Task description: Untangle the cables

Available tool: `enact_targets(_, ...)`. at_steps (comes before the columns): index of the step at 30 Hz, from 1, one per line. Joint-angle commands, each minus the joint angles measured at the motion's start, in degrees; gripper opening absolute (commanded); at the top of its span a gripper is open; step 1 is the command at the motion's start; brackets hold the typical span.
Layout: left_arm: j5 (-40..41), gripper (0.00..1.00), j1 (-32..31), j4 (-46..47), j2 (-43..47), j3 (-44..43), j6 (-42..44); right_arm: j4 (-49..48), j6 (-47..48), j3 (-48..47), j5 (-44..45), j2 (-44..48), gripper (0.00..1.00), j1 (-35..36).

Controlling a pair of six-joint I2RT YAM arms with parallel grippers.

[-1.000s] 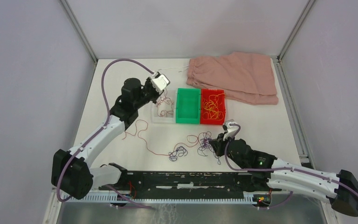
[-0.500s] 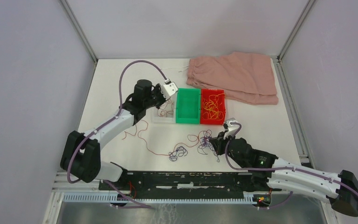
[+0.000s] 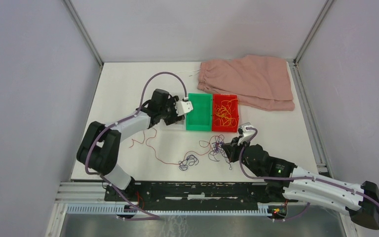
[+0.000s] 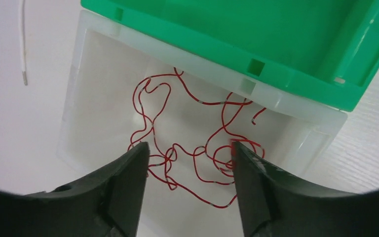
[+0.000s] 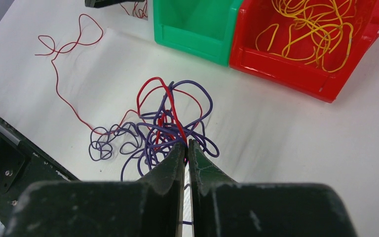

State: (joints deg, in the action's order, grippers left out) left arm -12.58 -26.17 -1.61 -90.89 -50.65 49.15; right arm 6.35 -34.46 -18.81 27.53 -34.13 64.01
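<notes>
My left gripper (image 4: 188, 145) hangs open over a clear bin (image 4: 296, 128), and loose red cables (image 4: 150, 86) lie on the bin floor between and beyond its fingers. From above, the left gripper (image 3: 176, 116) covers most of that bin. My right gripper (image 5: 187, 143) is shut on a tangled clump of purple and red cables (image 5: 158, 128) held above the white table. In the top view that clump (image 3: 217, 148) sits left of the right gripper (image 3: 229, 150). A long red strand (image 3: 150, 143) and a small purple knot (image 3: 188, 162) trail left. Yellow cables (image 5: 306, 24) fill the red bin (image 5: 286, 69).
A green bin (image 3: 199, 127) stands between the clear bin and the red bin (image 3: 225, 130). A pink cloth (image 3: 249, 79) lies at the back right, its white drawstring (image 4: 23, 39) near the clear bin. The black rail (image 3: 197, 190) runs along the near edge.
My left arm moved down over the clear bin, and its jaws went from shut to open. The right gripper stayed shut on the clump, barely shifting.
</notes>
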Motion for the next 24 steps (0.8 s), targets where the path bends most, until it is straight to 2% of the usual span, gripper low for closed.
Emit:
enact_targets(1, -5.1, 0.77, 1.1, -8.3, 1.1, -7.0, 2.7, -0.7, 0.5, -3.7, 1.0, 0.0, 0.08, 0.2)
enact_targets(6, -15.3, 1.0, 2.2, -22.6, 8.4, -10.6, 5.9, -0.1, 2.1, -6.0, -1.1, -2.0, 0.08, 0.2)
enact_targets(11, -24.3, 1.0, 2.1, -37.6, 15.5, -14.3, 14.3, 0.3, 4.0, -9.0, -3.9, -4.1, 0.08, 0.2)
enact_targets(14, -31.6, 0.99, 1.7, -39.9, 18.4, -15.0, 10.4, 0.1, 4.7, -11.0, -5.8, -5.2, 0.08, 0.2)
enact_targets(16, -34.0, 0.99, -1.2, -40.1, 20.6, -13.7, 7.7, -0.2, 5.1, -12.1, -7.1, -6.0, 0.08, 0.2)
enact_targets(18, -33.3, 1.0, -7.3, -38.3, 22.9, -10.9, 4.6, -0.5, 5.8, -13.4, -8.5, -7.0, 0.08, 0.2)
enact_targets(20, -32.2, 0.99, -11.8, -32.5, 24.2, -7.1, -0.2, -0.1, 6.4, -14.9, -10.1, -8.2, 0.08, 0.2)
enact_targets(24, -31.5, 0.95, -16.6, -27.7, 22.4, -3.0, -5.0, 0.8, 7.4, -17.1, -11.6, -9.4, 0.08, 0.2)
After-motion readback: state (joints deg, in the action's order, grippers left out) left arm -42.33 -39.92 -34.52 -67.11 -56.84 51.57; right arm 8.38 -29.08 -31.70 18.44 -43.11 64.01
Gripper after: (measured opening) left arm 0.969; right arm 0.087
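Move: The held red-and-purple tangle is some 20 cm back from the left hand, 17 cm to its right and about 3 cm higher. The green box is level with that hand, 10 cm to its right; the loose purple coil is 23 cm back and 5 cm right. From the right hand the tangle's middle is 3 cm left, 1 cm ahead and 4 cm down; the red box stands 17 cm straight ahead. The right fingers keep their pinch on the tangle and carry it up and to the left, about 5 cm up and 4 cm across, swinging slightly counter-clockwise. The left hand, already partly open, spreads its fingers fully, climbs out of the white box and sweeps back some 20 cm and then also right towards the tangle, turning clockwise by roughly 35 degrees; it dips slightly at the end. ##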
